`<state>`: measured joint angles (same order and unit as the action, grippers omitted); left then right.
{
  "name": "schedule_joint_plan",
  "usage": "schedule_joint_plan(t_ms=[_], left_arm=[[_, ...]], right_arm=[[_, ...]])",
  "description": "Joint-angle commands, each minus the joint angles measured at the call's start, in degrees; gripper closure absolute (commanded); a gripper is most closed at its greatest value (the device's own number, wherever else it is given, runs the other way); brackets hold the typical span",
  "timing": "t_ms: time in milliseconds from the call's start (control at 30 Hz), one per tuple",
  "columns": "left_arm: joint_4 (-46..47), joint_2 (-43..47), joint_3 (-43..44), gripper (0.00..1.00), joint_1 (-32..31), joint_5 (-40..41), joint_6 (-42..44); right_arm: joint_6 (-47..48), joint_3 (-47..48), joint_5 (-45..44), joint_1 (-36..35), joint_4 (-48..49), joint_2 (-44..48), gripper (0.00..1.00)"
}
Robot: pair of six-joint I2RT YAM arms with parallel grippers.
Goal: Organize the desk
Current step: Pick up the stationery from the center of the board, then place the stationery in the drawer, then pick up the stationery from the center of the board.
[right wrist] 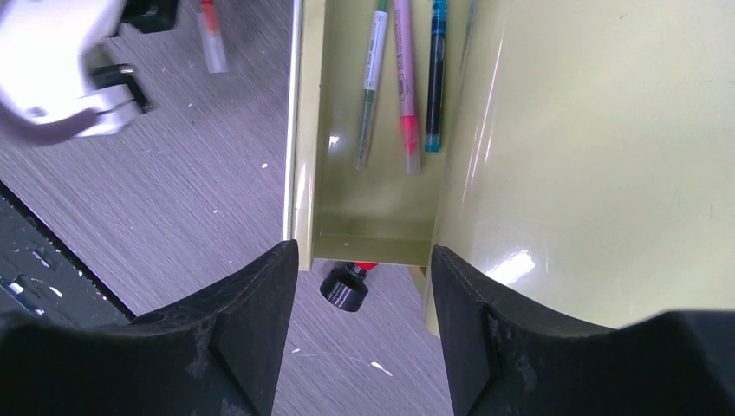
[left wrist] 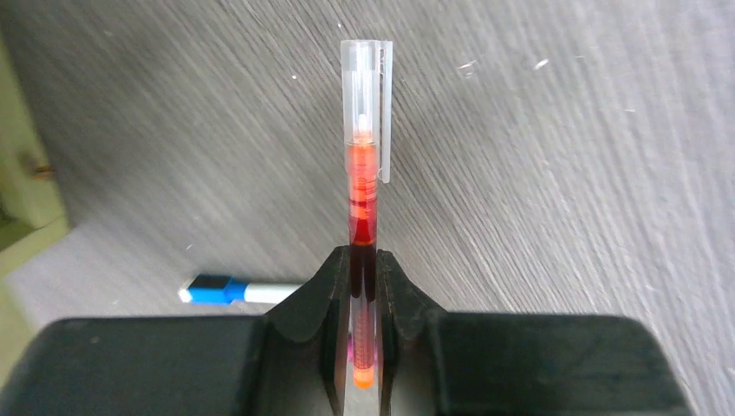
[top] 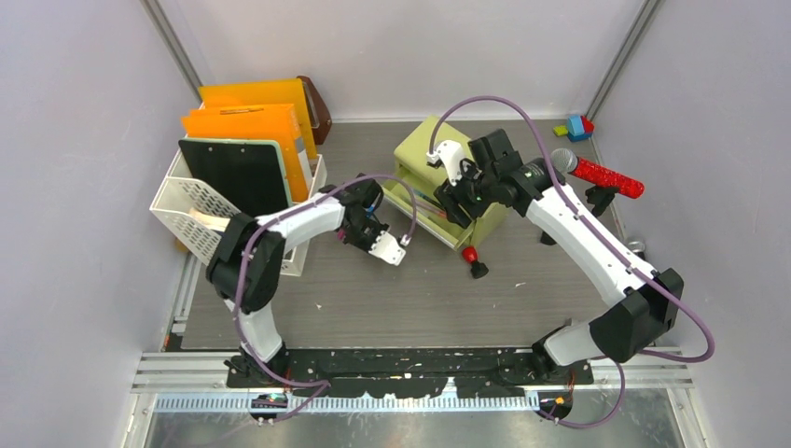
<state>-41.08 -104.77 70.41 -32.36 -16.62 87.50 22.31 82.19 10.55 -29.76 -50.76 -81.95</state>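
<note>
The desk [top: 373, 299] is a dark wood-grain top. My left gripper [top: 366, 233] is shut on a red-orange pen [left wrist: 363, 186] with a clear cap and holds it above the desk [left wrist: 563, 173], just left of the yellow-green drawer cabinet [top: 438, 154]. My right gripper [top: 459, 201] is open and empty [right wrist: 364, 256], hovering over the near end of the cabinet's open drawer [right wrist: 308, 130]. The drawer holds a green pen [right wrist: 371, 78], a pink pen [right wrist: 406, 87] and a blue pen [right wrist: 436, 78]. The held pen also shows in the right wrist view [right wrist: 211, 39].
A blue-capped marker [left wrist: 227, 290] lies on the desk under my left gripper. A red item with a black cap [top: 474, 261] lies in front of the cabinet. A white file rack [top: 201, 219] with orange folders stands at the left. A red microphone [top: 597, 173] and toy blocks [top: 576, 126] are at the right.
</note>
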Motion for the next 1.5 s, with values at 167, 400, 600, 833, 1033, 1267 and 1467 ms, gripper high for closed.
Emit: schedule_joint_plan(t_ms=[167, 400, 600, 833, 1033, 1267, 1467], left_arm=[[-9.11, 20.06, 1.46, 1.00, -6.28, 1.82, -0.49], [-10.55, 15.16, 15.62, 0.94, -8.08, 2.26, -5.49], [-10.51, 4.40, 29.88, 0.92, -8.64, 2.76, -6.35], [-2.38, 0.23, 29.37, 0.53, -10.26, 8.46, -8.63], [4.61, 6.16, 24.18, 0.21, -9.89, 12.27, -18.80], [9.83, 16.86, 14.37, 0.04, -6.14, 18.20, -37.81], [4.70, 14.19, 13.34, 0.09, 6.69, 14.05, -57.99]], right_arm=[[-0.60, -1.58, 1.42, 2.01, 2.82, 5.91, 0.36], [-2.19, -3.85, 2.51, 5.95, 5.01, 9.41, 0.36], [-3.27, -5.64, 3.91, 9.26, 5.47, 13.41, 0.36], [-3.42, -6.89, 4.21, 10.76, 4.77, 15.57, 0.36], [-3.29, -7.53, 4.92, 10.94, 4.80, 15.77, 0.36], [-3.41, -9.33, 6.08, 11.03, 6.64, 15.50, 0.36], [-3.85, -10.43, 7.29, 11.25, 8.21, 15.33, 0.36]])
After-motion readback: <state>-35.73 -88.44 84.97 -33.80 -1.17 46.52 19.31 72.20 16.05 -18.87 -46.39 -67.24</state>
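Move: My left hand holds the red pen low over the board. The open drawer it is bound for has its middle about 12 cm to the right, 5 cm ahead and some 6 cm higher; the green box behind is about 19 cm right and 11 ahead. The blue marker lies 2 cm ahead, nearly underneath, the purple marker some 4 cm left and 3 ahead. From my right hand, the drawer is about 11 cm left, 7 ahead and 10 below. Keeping my pinch on the red pen, I raise my left hand about 19 cm, first drawing slightly back, then swinging some 10 cm right and forward over the open drawer. I dip a little, open my fingers wide to let the pen go, then rise and sweep back left above the markers, turning counter-clockwise. Meanwhile my right hand, open and empty, backs off about 6 cm to the right, rising slightly. ##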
